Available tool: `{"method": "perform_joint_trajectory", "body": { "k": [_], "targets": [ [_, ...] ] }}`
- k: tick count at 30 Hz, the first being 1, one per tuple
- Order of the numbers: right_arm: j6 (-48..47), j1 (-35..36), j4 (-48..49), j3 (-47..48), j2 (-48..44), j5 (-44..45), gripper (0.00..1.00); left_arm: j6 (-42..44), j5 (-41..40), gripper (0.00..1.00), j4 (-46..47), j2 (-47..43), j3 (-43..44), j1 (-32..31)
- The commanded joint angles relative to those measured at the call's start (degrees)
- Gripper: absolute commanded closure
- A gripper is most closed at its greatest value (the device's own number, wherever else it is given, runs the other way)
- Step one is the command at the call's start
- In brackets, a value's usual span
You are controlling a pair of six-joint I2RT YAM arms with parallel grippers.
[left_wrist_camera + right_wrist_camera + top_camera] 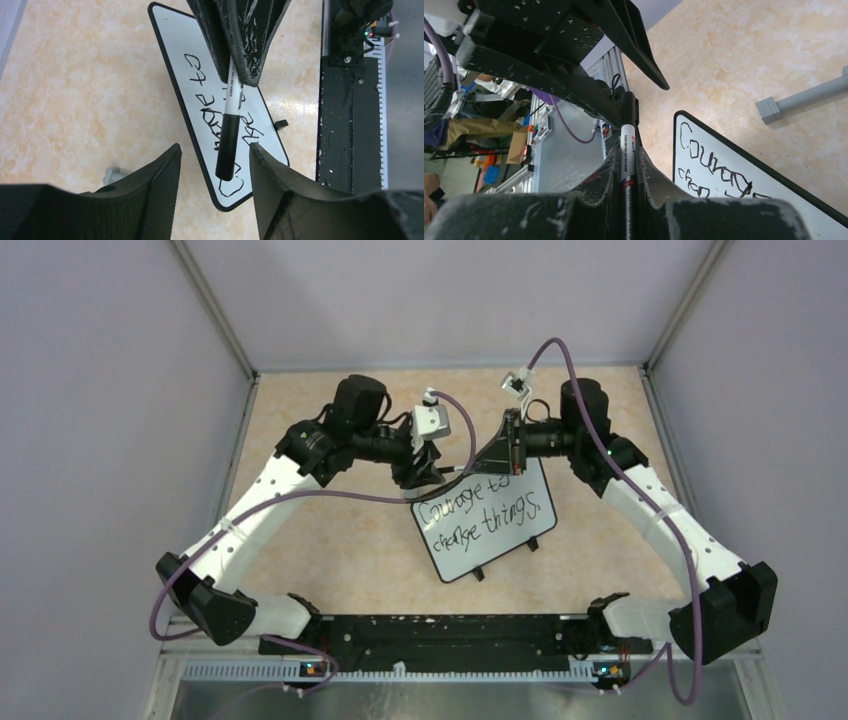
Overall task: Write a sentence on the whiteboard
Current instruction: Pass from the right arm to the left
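Note:
The whiteboard lies tilted at mid-table with the sentence in black, reading "Courage to change things" in two lines. My right gripper is shut on a white marker and holds it level above the board's far-left corner. The marker's black capped end points at my left gripper. That gripper is open, its fingers on either side of the cap with a gap on both sides. From above, the left gripper and right gripper face each other.
A black rail runs along the near edge between the arm bases. A grey fitting sits on the table beside the left fingers. A grey bar lies beyond the board. Lilac walls enclose the table on three sides.

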Motion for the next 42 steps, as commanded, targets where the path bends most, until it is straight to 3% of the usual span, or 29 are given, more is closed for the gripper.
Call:
{"method": "perform_joint_trajectory", "body": {
  "k": [1, 13, 16, 36, 42],
  "targets": [
    [0.9, -0.06, 2.62, 0.5, 0.39, -2.09, 1.0, 1.9, -2.12, 0.45, 0.33, -0.02, -0.71, -0.24],
    [1.56, 0.77, 3.54, -0.1, 1.02, -2.2, 1.0, 1.14, -0.87, 0.84, 1.67, 1.49, -0.22, -4.66],
    [1.25, 1.14, 3.29, -0.35, 1.05, -2.1, 1.0, -0.19, -0.63, 0.99, 2.8, 2.17, 0.61, -5.48],
    [-11.15, 7.67, -5.64, 0.99, 1.83, 0.81, 1.0, -4.92, 11.83, 1.0, 5.71, 7.14, 10.06, -5.61],
    [-10.88, 5.17, -7.18, 3.73, 0.95, 0.94, 1.0, -5.21, 7.05, 1.0, 4.71, 4.25, 5.83, -5.07]
  ]
}}
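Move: The left hand's open fingers already straddle the marker's black cap, which sits some 1 cm right, back and below their pinch point. From the right hand, which holds the marker by its body, that cap is about 7 cm left, level fore and aft, 1 cm lower. The written whiteboard's middle lies about 11 cm right of the left hand, level fore and aft, 24 cm below; a grey rod lies 12 cm ahead, 5 cm left, 27 cm below. The left fingers shut on the marker's black cap from either side, easing about 1 cm back, right and down as they close, while the right hand keeps its grip on the body. With both gripping, the two hands then go back and down together some 3 cm, the left wrist tilting about 15 degrees. ##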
